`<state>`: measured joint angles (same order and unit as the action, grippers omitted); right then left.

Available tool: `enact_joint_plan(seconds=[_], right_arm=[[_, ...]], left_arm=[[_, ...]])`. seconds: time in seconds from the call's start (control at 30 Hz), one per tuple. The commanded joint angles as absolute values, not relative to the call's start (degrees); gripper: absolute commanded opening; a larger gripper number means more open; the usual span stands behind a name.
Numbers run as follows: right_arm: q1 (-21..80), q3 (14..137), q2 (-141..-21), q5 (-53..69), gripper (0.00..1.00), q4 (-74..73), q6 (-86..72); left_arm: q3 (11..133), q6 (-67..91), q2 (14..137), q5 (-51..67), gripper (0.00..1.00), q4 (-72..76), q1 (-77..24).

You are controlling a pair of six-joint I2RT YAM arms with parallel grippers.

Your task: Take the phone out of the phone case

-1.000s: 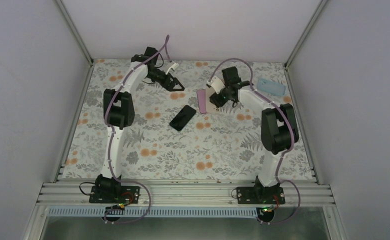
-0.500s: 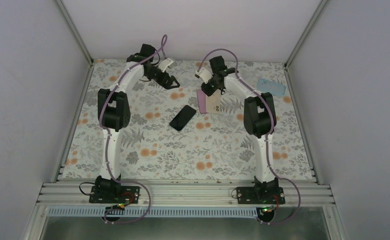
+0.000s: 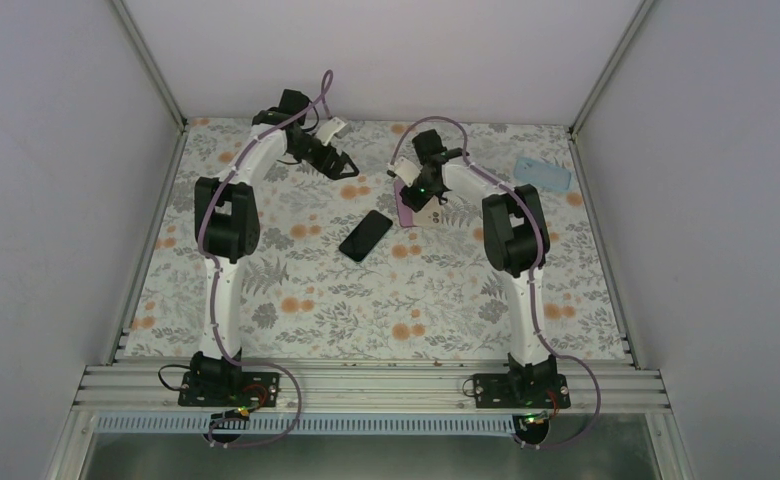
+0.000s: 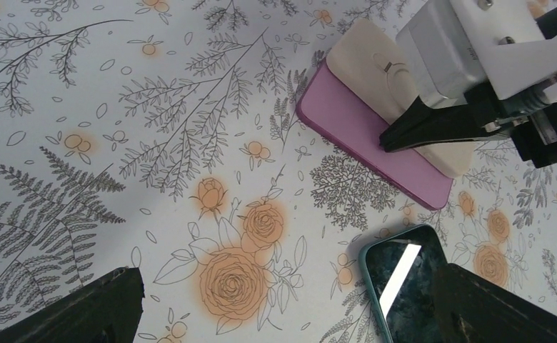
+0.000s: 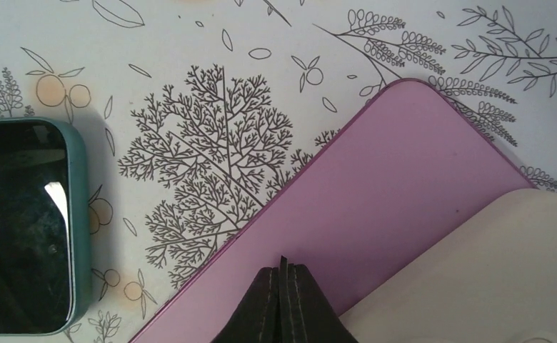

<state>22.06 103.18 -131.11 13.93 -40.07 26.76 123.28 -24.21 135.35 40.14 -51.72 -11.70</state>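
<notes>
A dark-screened phone (image 3: 366, 235) in a teal phone case (image 5: 78, 214) lies face up mid-table. To its right rests a flat purple slab (image 3: 403, 207) with a cream slab (image 3: 431, 213) partly overlapping it. My right gripper (image 5: 283, 268) is shut with nothing between its fingers. Its tips sit on the purple slab (image 5: 375, 193), right beside the edge of the cream slab (image 5: 504, 271). My left gripper (image 4: 290, 300) hangs open over bare cloth, with the phone (image 4: 404, 279) just inside its right finger. In the top view the left gripper (image 3: 344, 165) is at the back left.
A light blue case (image 3: 543, 172) lies at the back right corner. Floral cloth (image 3: 296, 300) covers the table, and walls with metal posts close in the left, right and back sides.
My right gripper went from partly open to shut and swung left, down onto the purple slab. The left arm shifted slightly, its gripper staying open. The phone has not moved.
</notes>
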Motion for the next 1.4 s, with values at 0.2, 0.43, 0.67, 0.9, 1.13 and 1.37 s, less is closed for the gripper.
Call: enact_joint_plan(seconds=[0.2,0.43,0.67,0.9,1.13,1.37], right_arm=[[21.06,97.66,-127.95,6.50,0.03,-37.85,25.44],[17.22,92.54,-122.97,3.14,0.04,-36.35,22.66],[14.04,86.59,-117.95,0.71,0.04,-35.19,21.96],[11.02,84.77,-116.33,-1.05,0.04,-35.52,20.46],[7.24,83.04,-115.08,-1.76,0.04,-37.03,19.43],[4.77,78.91,-111.67,-0.81,0.04,-36.02,19.31]], left_arm=[[120.33,-24.60,132.17,42.10,1.00,-51.08,-11.17],[120.70,-24.69,132.26,42.43,1.00,-51.30,-11.14],[121.14,-25.22,131.97,42.63,1.00,-51.87,-11.01],[120.67,-25.22,131.70,42.85,1.00,-51.73,-10.91],[120.75,-25.49,131.14,42.80,1.00,-51.93,-10.90],[120.61,-25.49,131.05,43.27,1.00,-51.90,-10.91]])
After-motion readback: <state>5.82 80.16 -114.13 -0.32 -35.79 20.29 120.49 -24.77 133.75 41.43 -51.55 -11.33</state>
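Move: About 6 cm to the right of the right hand's fingertips, level with them ahead and at nearly their height, lies the middle of the beige phone case, overlapping the pink phone. The pink phone's middle is almost directly under the tips, 1 cm below and to the right. The black phone lies 10 cm left and 8 cm back, the blue case about 36 cm right and 8 cm farther out. From the left hand the beige case is roughly 19 cm right, 6 cm back and 11 cm below. Sweeping right with its fingers shut, the right hand travels about 19 cm low over the table, starting at the pink phone's back just left of the beige case and pushing both along towards the blue case. It rises about 1 cm, edges back late on and turns some 25 degrees clockwise, its tips ending over the case's ring. ##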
